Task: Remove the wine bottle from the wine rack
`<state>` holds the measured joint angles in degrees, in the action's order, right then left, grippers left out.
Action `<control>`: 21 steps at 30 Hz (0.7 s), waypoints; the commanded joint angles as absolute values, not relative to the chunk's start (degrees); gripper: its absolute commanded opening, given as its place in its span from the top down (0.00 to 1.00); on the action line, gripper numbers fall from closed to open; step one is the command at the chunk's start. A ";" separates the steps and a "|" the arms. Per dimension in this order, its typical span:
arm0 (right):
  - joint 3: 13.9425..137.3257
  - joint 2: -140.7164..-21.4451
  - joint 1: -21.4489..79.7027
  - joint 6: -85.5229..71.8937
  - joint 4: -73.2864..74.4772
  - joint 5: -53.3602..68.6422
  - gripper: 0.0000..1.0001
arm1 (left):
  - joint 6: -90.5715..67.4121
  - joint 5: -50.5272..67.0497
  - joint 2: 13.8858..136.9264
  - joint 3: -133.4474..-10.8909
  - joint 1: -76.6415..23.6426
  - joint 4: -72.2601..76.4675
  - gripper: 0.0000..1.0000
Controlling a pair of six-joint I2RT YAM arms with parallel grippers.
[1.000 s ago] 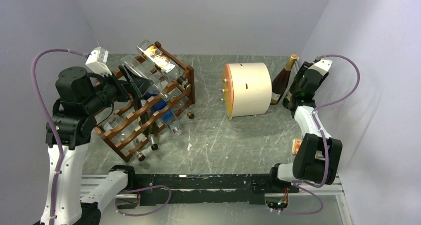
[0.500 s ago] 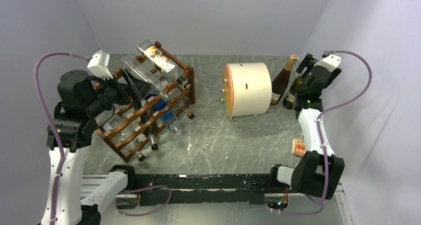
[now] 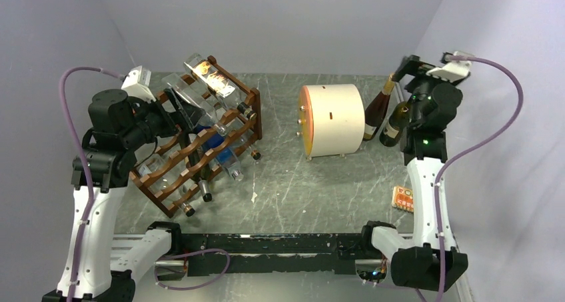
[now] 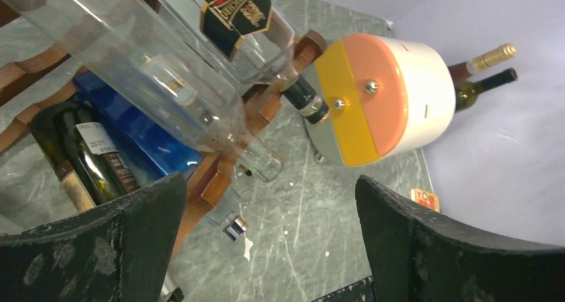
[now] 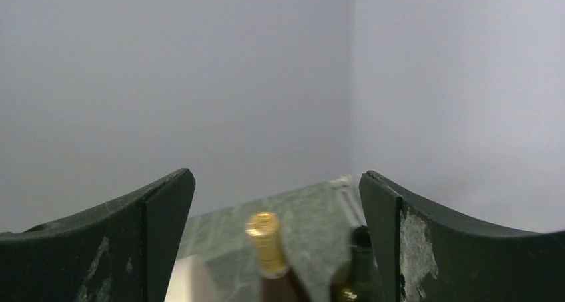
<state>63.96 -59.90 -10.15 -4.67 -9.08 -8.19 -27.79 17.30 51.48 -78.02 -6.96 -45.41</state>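
Observation:
The reddish-brown wine rack (image 3: 178,161) stands tilted at the left and carries several bottles: clear ones (image 3: 212,79) on top, a blue one (image 4: 136,139) and a dark green wine bottle (image 4: 90,157) lower down. My left gripper (image 3: 181,115) hovers open over the rack's top left, touching nothing; the left wrist view looks past its fingers (image 4: 106,249) onto the rack (image 4: 214,182). Another dark green wine bottle (image 3: 393,125) stands upright by the right wall beside a brown gold-capped bottle (image 3: 378,109). My right gripper (image 3: 408,67) hangs open above them, holding nothing, with both bottle tops (image 5: 266,242) below its jaws.
A cream drum (image 3: 333,120) with an orange-and-yellow face lies on its side between the rack and the standing bottles. A small orange card (image 3: 403,197) lies near the right arm. Walls close in on the left, back and right.
My right gripper has opened, let go of the green bottle by the right wall and risen above it. The left arm has shifted slightly right, still open.

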 commanded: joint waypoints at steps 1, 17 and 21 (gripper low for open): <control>67.82 -60.42 -1.72 -2.20 -3.50 -2.44 0.00 | -28.54 12.67 51.52 -74.42 -7.14 -40.53 0.00; 67.00 -55.73 12.39 -9.23 -1.64 6.64 0.00 | -41.38 1.86 60.78 -70.85 -6.22 -29.99 0.05; 68.73 -55.50 12.75 -7.73 3.00 7.52 0.00 | -44.33 5.50 62.70 -69.02 -4.06 -26.68 0.05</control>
<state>66.87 -56.07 12.23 -7.68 -1.19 5.34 -40.38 4.29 61.08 -70.72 -6.00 -32.58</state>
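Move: The clear glass bottle on the rack's top tier lies about 11 cm ahead of the left gripper, 3 cm left and 8 cm below; the labelled bottle is 6 cm beyond it and 9 cm to its right. From the right gripper the clear bottle is roughly 68 cm left, 8 cm ahead, 16 cm below; the drum sits about 18 cm left and 7 cm ahead, the dark green bottle 6 cm right and 7 cm ahead, both well below. Bring the left gripper forward about 8 cm and down 5 cm onto the clear bottle's line, swinging it counter-clockwise some 15 degrees, fingers kept wide open on either side of its body. Meanwhile sweep the empty, open right gripper about 18 cm left, away from the standing bottles towards the drum and rack, turning it some 35 degrees counter-clockwise; ease it back slightly at the end. ##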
